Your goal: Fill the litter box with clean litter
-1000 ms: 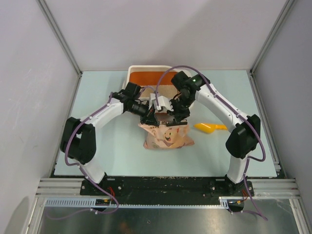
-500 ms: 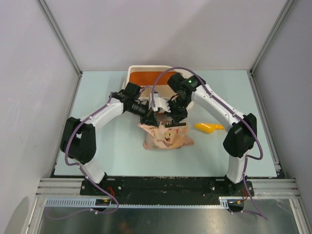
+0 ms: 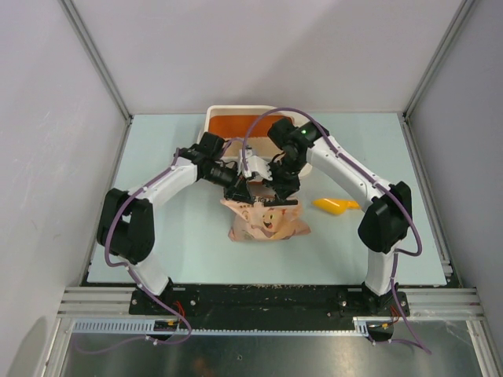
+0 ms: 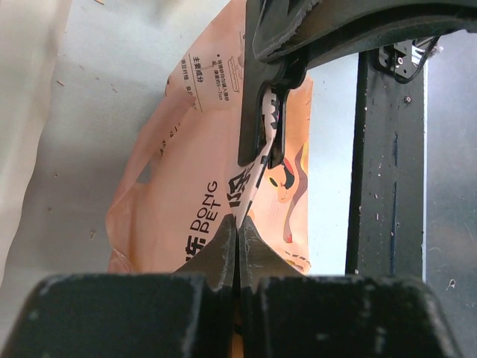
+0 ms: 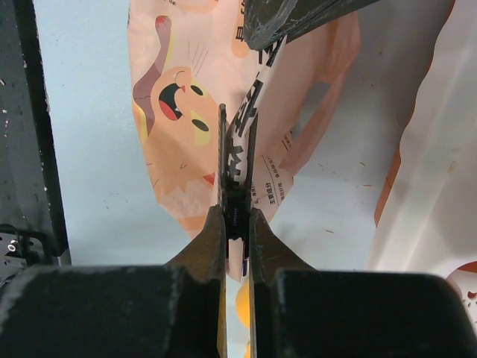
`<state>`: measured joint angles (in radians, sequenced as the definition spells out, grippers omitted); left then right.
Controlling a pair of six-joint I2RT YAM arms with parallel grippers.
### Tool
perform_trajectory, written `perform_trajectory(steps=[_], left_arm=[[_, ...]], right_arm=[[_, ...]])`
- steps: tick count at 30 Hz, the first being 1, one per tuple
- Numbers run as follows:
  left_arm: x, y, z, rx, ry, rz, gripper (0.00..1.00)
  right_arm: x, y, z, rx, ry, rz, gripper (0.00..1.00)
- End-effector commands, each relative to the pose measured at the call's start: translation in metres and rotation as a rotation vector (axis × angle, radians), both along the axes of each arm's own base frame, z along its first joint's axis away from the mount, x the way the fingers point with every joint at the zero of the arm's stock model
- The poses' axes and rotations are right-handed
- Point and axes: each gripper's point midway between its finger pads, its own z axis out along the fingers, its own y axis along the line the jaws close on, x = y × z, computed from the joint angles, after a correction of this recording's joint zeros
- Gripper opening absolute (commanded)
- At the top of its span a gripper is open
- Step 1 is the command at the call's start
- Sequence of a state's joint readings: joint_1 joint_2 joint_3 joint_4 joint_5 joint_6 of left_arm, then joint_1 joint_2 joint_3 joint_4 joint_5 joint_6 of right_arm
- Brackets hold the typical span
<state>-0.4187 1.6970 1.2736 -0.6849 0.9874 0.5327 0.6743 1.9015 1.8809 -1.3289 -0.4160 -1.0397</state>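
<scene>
The pink cartoon-printed bag (image 3: 266, 224) lies on the table in front of the litter box (image 3: 236, 112), a cream tray with an orange-brown inner wall. My left gripper (image 4: 238, 224) is shut on the bag's top edge (image 4: 250, 186). My right gripper (image 5: 237, 212) faces it from the other side, shut on a black clip (image 5: 237, 160) that sits on that same edge. In the top view the two grippers (image 3: 250, 188) (image 3: 281, 196) meet over the bag's top, between bag and litter box. The clean litter is hidden.
A yellow-orange scoop (image 3: 338, 206) lies on the table right of the bag. The litter box's rim shows at the left of the left wrist view (image 4: 22, 112) and at the right of the right wrist view (image 5: 432, 149). Frame posts stand at the table's back corners.
The right arm has swung slightly left, carrying the clip and the bag's top edge a little left and toward the front. The left arm has barely moved. Both grips are unchanged.
</scene>
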Motion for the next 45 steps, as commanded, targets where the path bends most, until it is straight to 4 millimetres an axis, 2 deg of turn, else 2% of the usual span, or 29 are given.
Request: perform_trajectory(steps=[1,4,9,13,17,19,24,28,30,32,33,34,37,38,40,41,42,43,44,45], left_arm=[[0.004,-0.015,0.045,-0.124,-0.099,-0.057,0.0],[0.004,-0.015,0.044,-0.123,-0.101,-0.057,0.0],[0.004,-0.015,0.044,-0.122,-0.101,-0.056,0.0],[0.004,-0.015,0.043,-0.121,-0.103,-0.057,0.0],[0.006,-0.015,0.044,-0.123,-0.106,-0.058,0.0],[0.006,-0.015,0.045,-0.124,-0.108,-0.059,0.0],[0.006,-0.015,0.045,-0.12,-0.11,-0.056,0.0],[0.013,-0.015,0.052,-0.115,-0.146,-0.046,0.02],[0.019,-0.016,0.059,-0.114,-0.174,-0.039,0.17],[0.025,-0.016,0.067,-0.11,-0.212,-0.029,0.35],[0.028,-0.016,0.069,-0.108,-0.22,-0.024,0.39],[0.031,-0.015,0.072,-0.108,-0.234,-0.017,0.43],[0.046,-0.01,0.087,-0.09,-0.288,0.033,0.54],[0.052,-0.008,0.097,-0.088,-0.307,0.056,0.59],[0.065,0.006,0.108,-0.065,-0.354,0.12,0.64],[0.07,0.012,0.116,-0.062,-0.379,0.142,0.69],[0.081,0.026,0.119,-0.034,-0.405,0.197,0.73],[0.083,0.034,0.128,-0.025,-0.436,0.229,0.87],[0.086,0.044,0.129,-0.005,-0.445,0.265,1.0],[0.093,0.06,0.13,0.013,-0.455,0.315,1.0]], right_arm=[[-0.006,0.022,-0.009,0.036,0.065,-0.031,0.0],[-0.006,0.018,-0.014,0.022,0.067,-0.044,0.0],[0.001,0.011,-0.007,0.034,0.02,-0.067,0.2],[0.012,0.012,0.003,0.057,-0.016,-0.106,0.24],[0.016,0.011,0.008,0.057,-0.038,-0.128,0.37],[0.02,0.011,0.016,0.075,-0.055,-0.144,0.43],[0.028,0.011,0.036,0.131,-0.086,-0.192,0.5],[0.042,0.005,0.054,0.176,-0.137,-0.238,0.57],[0.052,0.0,0.067,0.204,-0.185,-0.277,0.59],[0.078,-0.004,0.087,0.251,-0.281,-0.359,0.65],[0.086,-0.007,0.096,0.273,-0.304,-0.394,0.69],[0.098,-0.007,0.105,0.308,-0.32,-0.466,0.99],[0.131,-0.024,0.131,0.388,-0.351,-0.655,1.0],[0.14,-0.036,0.135,0.403,-0.355,-0.701,1.0],[0.155,-0.05,0.144,0.429,-0.385,-0.808,1.0],[0.16,-0.056,0.145,0.442,-0.381,-0.889,1.0],[0.165,-0.066,0.145,0.437,-0.396,-0.953,1.0],[0.172,-0.083,0.147,0.414,-0.452,-1.041,1.0],[0.172,-0.093,0.144,0.403,-0.456,-1.102,1.0],[0.174,-0.108,0.145,0.394,-0.481,-1.163,1.0]])
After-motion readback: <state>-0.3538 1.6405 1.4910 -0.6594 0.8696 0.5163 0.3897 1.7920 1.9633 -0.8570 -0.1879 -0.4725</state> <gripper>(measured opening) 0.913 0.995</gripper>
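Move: The left fingers are shut on the left end of the litter bag's folded mouth; the black clip sits on that fold about 9 cm to their right. The right fingers hold the clip. From the right hand, the litter box's middle lies roughly 22 cm ahead, 8 cm left and 11 cm down, and the yellow scoop some 20 cm right, 5 cm ahead and 16 cm down. Keep the left gripper pinched on the bag's folded mouth while you ease the right fingers open and off the clip, then swing the right hand some 16 cm forward, 11 cm up and 8 cm to the right, turning clockwise about 50 degrees, towards the litter box's right end. As it leaves, open the left gripper as well and draw it up and forward off the bag. ##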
